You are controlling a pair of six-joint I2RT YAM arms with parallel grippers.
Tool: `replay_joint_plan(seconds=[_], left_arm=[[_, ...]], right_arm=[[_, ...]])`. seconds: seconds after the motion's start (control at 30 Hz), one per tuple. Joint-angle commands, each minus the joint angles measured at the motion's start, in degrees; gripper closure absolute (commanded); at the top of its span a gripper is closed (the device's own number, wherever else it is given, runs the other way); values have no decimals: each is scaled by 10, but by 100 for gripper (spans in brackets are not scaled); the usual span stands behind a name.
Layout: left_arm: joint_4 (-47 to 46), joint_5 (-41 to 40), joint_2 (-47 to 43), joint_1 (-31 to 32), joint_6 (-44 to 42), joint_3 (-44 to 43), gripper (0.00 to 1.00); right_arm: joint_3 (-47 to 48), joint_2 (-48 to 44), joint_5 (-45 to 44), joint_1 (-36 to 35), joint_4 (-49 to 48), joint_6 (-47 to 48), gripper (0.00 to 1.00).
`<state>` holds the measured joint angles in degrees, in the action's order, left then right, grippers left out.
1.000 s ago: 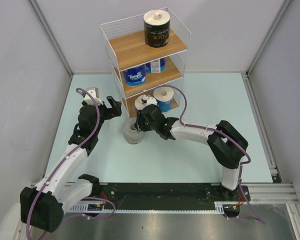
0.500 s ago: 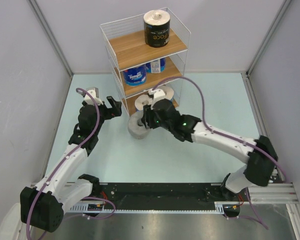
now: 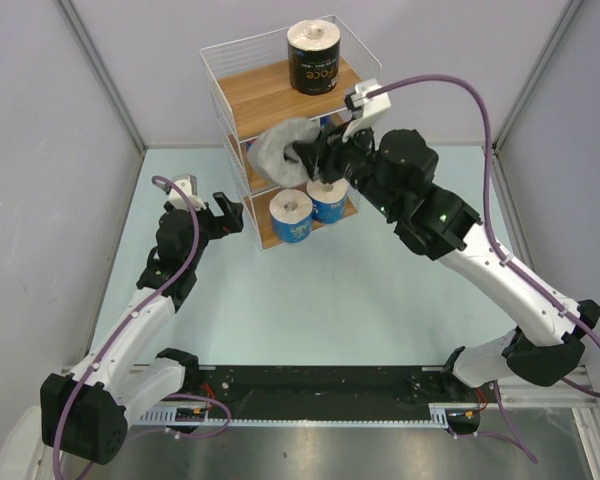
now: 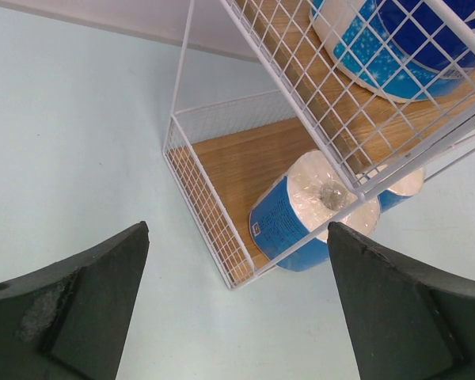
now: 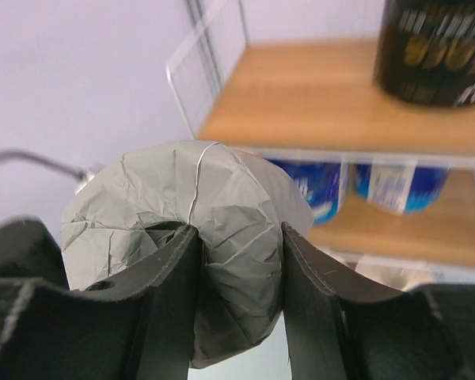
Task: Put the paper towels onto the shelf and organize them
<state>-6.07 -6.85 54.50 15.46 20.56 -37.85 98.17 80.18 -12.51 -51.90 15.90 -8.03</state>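
Observation:
My right gripper (image 3: pixel 305 155) (image 5: pixel 237 293) is shut on the wall of the grey paper towel roll (image 3: pixel 278 152) (image 5: pixel 194 198), one finger in its hollow core, holding it in the air in front of the shelf (image 3: pixel 270 100) near its upper tiers. The black roll (image 3: pixel 313 57) (image 5: pixel 435 55) stands on the top board. Two blue rolls (image 5: pixel 317 186) sit on the middle tier. Two more blue rolls (image 3: pixel 291 215) (image 4: pixel 301 218) lie on the bottom board. My left gripper (image 3: pixel 225 213) (image 4: pixel 237 317) hangs open and empty, low at the shelf's left front corner.
The shelf stands against the back wall on the pale blue table (image 3: pixel 310 300). Grey side walls (image 3: pixel 40 200) close in both sides. The right arm's purple cable (image 3: pixel 480 110) arches high over the shelf's right side. The top board (image 5: pixel 301 103) has bare wood left of the black roll.
My right arm has lifted the grey roll off the table in front of the shelf and swung it up to the upper tiers. The left arm has not moved.

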Motion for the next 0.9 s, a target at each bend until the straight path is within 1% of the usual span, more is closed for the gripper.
replay_joint_plan(seconds=[0.0, 0.03, 0.17, 0.3, 0.37, 0.53, 0.67, 0.87], left_arm=[[-12, 4, -7, -4, 4, -20, 0], [-12, 3, -8, -4, 5, -18, 0], [-14, 5, -7, -4, 5, -18, 0], [-17, 6, -5, -4, 5, -17, 0], [-15, 6, -4, -4, 6, -17, 0], [-18, 5, -4, -4, 6, -16, 0], [-18, 8, -2, -4, 7, -17, 0], [-20, 11, 1, -5, 9, -15, 0]], right_arm=[[82, 33, -51, -1, -42, 52, 55], [87, 39, -58, -1, -64, 58, 56], [131, 72, -80, 4, -95, 75, 56], [190, 120, -79, 18, -97, 79, 56], [235, 150, -84, 18, -83, 95, 56], [305, 190, -90, 19, -77, 112, 56], [336, 213, -93, 27, -69, 117, 56], [334, 218, -90, 43, -65, 109, 56]])
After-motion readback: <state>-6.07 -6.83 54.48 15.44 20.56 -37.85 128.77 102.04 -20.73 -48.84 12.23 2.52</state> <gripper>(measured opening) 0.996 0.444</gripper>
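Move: The grey roll is already pinched in my right hand. The free left half of the top shelf lies about 12 cm ahead of that hand and 9 cm to its left, roughly level with it. The black roll stands 14 cm straight ahead, its middle some 5 cm higher; the left Tempo roll is 10 cm ahead, 8 cm left and 15 cm below. From my left hand, the free spot is 8 cm ahead, 4 cm right and about 23 cm up. I lift the grey roll clear of the top shelf's front edge with my right hand, rising first, then carry it forward, up and in over the free left half beside the black roll: about 8 cm each way in all. My wrist tips the fingers up and turns them clockwise, some 13 degrees each; they keep their pinch. ##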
